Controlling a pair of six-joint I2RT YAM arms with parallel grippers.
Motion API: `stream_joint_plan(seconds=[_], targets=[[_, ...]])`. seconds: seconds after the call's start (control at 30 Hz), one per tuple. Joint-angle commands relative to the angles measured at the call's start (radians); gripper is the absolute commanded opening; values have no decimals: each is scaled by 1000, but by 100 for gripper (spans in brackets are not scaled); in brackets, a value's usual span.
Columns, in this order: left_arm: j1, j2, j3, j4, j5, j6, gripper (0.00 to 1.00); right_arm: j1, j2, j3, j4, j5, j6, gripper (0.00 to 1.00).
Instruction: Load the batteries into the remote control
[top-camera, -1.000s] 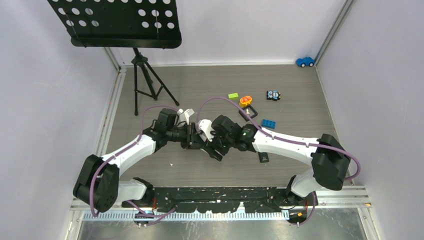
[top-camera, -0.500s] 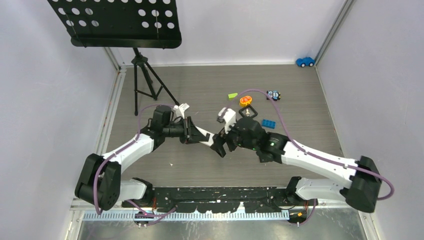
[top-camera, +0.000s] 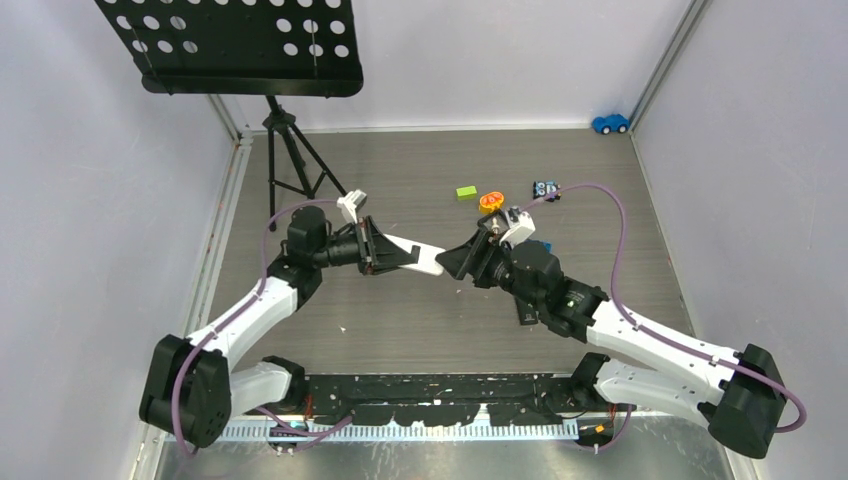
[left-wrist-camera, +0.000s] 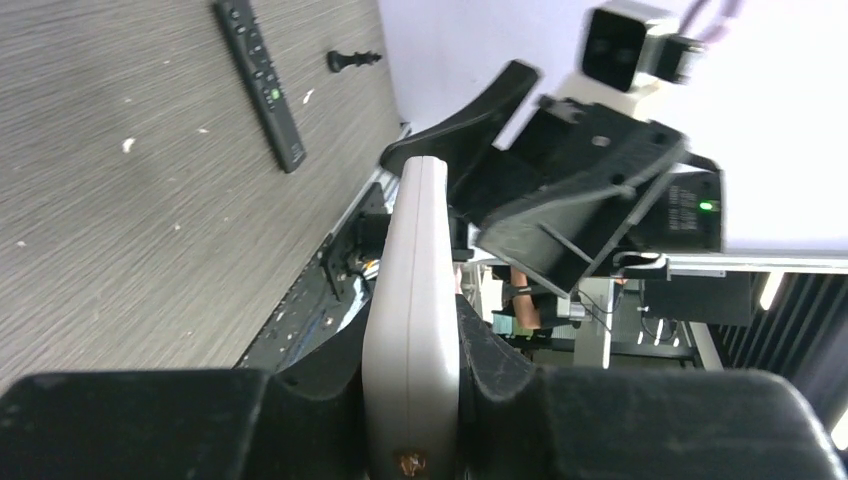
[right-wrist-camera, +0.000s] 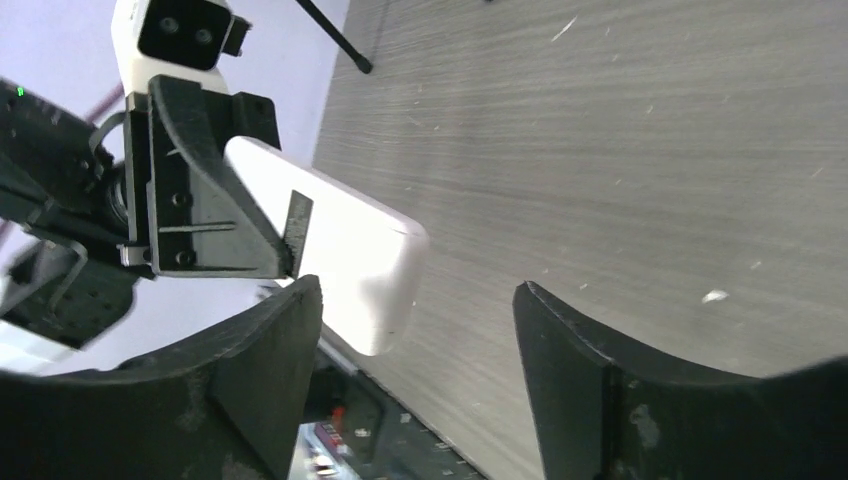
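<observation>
A white remote control (top-camera: 412, 255) hangs above the table, gripped at one end by my left gripper (top-camera: 375, 250), which is shut on it. In the left wrist view the remote (left-wrist-camera: 412, 290) runs straight out from between the fingers (left-wrist-camera: 500, 360). My right gripper (top-camera: 455, 262) stands open just past the remote's free end, and nothing is between its jaws. The right wrist view shows that rounded end (right-wrist-camera: 345, 245) slightly ahead of the open right gripper (right-wrist-camera: 415, 300), apart from both fingers. No batteries are in view.
A slim black remote (left-wrist-camera: 260, 80) and a small black chess-like piece (left-wrist-camera: 352, 60) lie on the table. Farther back are a green brick (top-camera: 466, 191), an orange disc (top-camera: 490, 201), a small toy robot (top-camera: 546, 188), a blue car (top-camera: 610, 123) and a music stand tripod (top-camera: 290, 160).
The two grippers were close together at the remote. The right arm has pulled back to the right with wider jaws, and the left gripper has risen with the remote.
</observation>
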Motion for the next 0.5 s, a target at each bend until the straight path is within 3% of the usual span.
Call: stream_joint_plan(seconds=[0.0,0.27,0.47], targets=[[7,-57,11,116,53,-102,0,-8,-33,-50,166,-22,189,66],[7,-137,25,153,64,-187,0,-9,-26,-144,360,-106,236,38],[2,-161,38,234,106,-261,0,-9,57,-154,489,-196,233,34]])
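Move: The white remote, still gripped by the left hand, has its free end about 2 cm to the right hand's left, 1 cm ahead and 1 cm below, near the mouth of the open fingers. From the left hand that end lies some 7 cm to the right, 1 cm ahead and 1 cm below. The black remote is on the table about 18 cm to the right hand's right and level with it, the black tray 15 cm ahead and 12 cm right, both roughly 20 cm below. Upwards, both together: the left hand lifts the white remote about 5 cm, easing back slightly and keeping its hold, while the right hand, after a slight dip, rises some 4 cm and drifts left, rolling about 20 degrees with its left side up. The right fingers close from wide to about a third open around the remote's free end, coming up against its sides. ##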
